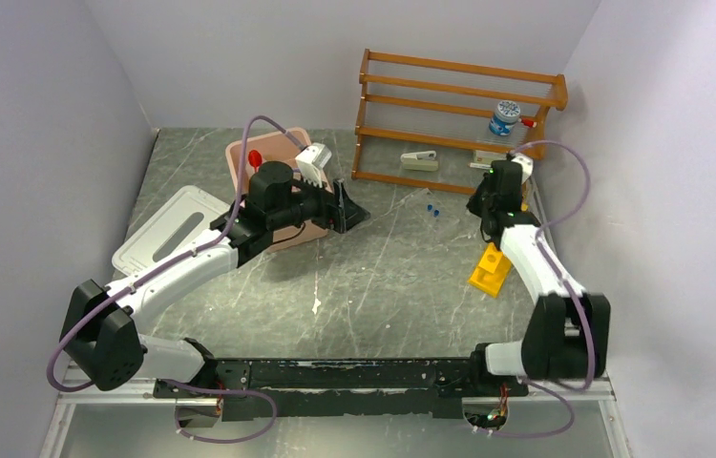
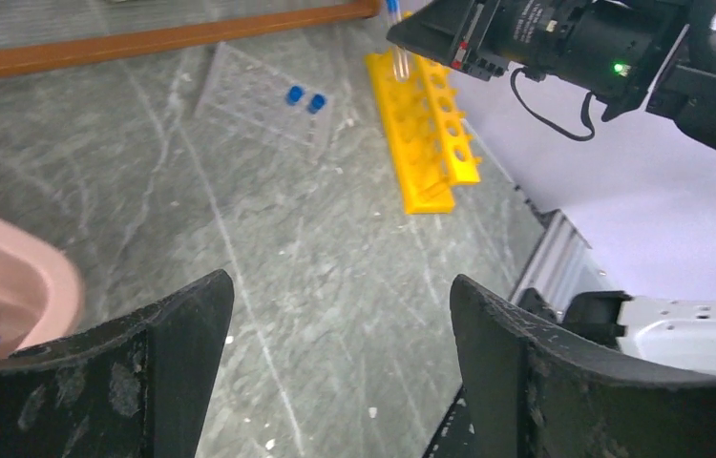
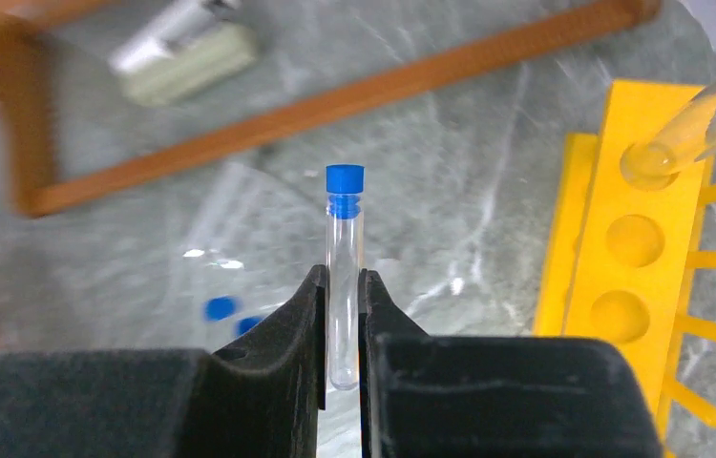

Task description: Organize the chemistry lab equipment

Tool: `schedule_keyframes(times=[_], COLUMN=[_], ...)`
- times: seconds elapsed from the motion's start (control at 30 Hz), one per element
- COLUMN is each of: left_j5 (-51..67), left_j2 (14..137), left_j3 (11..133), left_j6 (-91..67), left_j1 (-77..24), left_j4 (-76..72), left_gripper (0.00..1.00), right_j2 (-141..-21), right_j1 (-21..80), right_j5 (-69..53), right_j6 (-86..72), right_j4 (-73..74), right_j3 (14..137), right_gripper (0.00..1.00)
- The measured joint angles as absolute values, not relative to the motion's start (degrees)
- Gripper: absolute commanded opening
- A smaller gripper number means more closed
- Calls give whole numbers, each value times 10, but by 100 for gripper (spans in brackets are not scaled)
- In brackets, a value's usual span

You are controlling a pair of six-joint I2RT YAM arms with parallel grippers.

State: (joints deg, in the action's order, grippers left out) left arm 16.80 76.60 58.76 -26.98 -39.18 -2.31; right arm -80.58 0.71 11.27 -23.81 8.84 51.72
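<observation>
My right gripper (image 3: 343,279) is shut on a clear test tube with a blue cap (image 3: 345,229) and holds it upright above the table, left of the yellow holed rack (image 3: 636,277). Another clear tube (image 3: 707,119) leans in the rack's far hole. In the top view the right gripper (image 1: 484,197) hovers behind the rack (image 1: 491,270). My left gripper (image 2: 335,324) is open and empty, high over bare table beside the pink bin (image 2: 20,286). In the top view it (image 1: 349,212) sits right of the bin (image 1: 240,157), where a red-capped item (image 1: 255,157) shows.
A wooden shelf (image 1: 459,114) stands at the back with a blue-lidded jar (image 1: 504,117) and a pale stapler-like item (image 1: 419,160). A clear tray with two blue caps (image 2: 302,97) lies on the table. A white lid (image 1: 168,229) lies at the left.
</observation>
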Motion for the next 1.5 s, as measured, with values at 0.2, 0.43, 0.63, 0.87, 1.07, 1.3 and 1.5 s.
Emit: schedule_keyframes(times=[0.2,0.43,0.63,0.87,1.07,1.3,1.5], left_j5=[227,247,256,255,251,261,262], left_j2=[776,862,954,1011,1040,1057,1053], left_j3=[596,653,724,777,795,795,787], left_j6=[-318,-411,-490,-547,-569,-592,-545], left_j1=[-395,-434,-476,-494,-507,-510,-512], left_j4=[-89,-167,-213,-242,-252,-291,-290], left_gripper=[86,83,77,56,41,5,5], right_j2=[-640,-507,-473,-472,-472,-481,-491], right_j1=[7,7,7,7,7,7,7], right_j5=[15,-124,-203,-251,-268,-270,-267], right_j6=[-283,-373,-448,-489,-502,-500,-476], right_j4=[101,109,106,106,105,108,148], right_j3=[503,492,485,485,485,485,516], right_gripper=[8,8,8,8,8,16,52])
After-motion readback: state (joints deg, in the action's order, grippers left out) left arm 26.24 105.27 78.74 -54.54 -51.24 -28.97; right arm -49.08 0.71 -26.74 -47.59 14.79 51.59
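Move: For the left hand, the blue-capped test tube, upright in the right fingers, lies about 29 cm to the right, 10 cm ahead and 11 cm lower. The clear well plate is some 18 cm to its right and 17 cm ahead, down on the table. For the right hand, the open left fingers are about 29 cm to the left, 10 cm back and 13 cm above; the yellow rack sits 8 cm to its right and 2 cm back, the well plate 12 cm left and 7 cm ahead. Upward, leftward and back, the right hand carries the tube it already pinches about 18 cm higher, rolling its left side up as it goes to meet the other gripper. The left hand sweeps some 18 cm right and slightly up towards the tube, rolling its right side up, then shuts on the glass below the cap; only then do the right fingers open and let go, staying around the tube. ##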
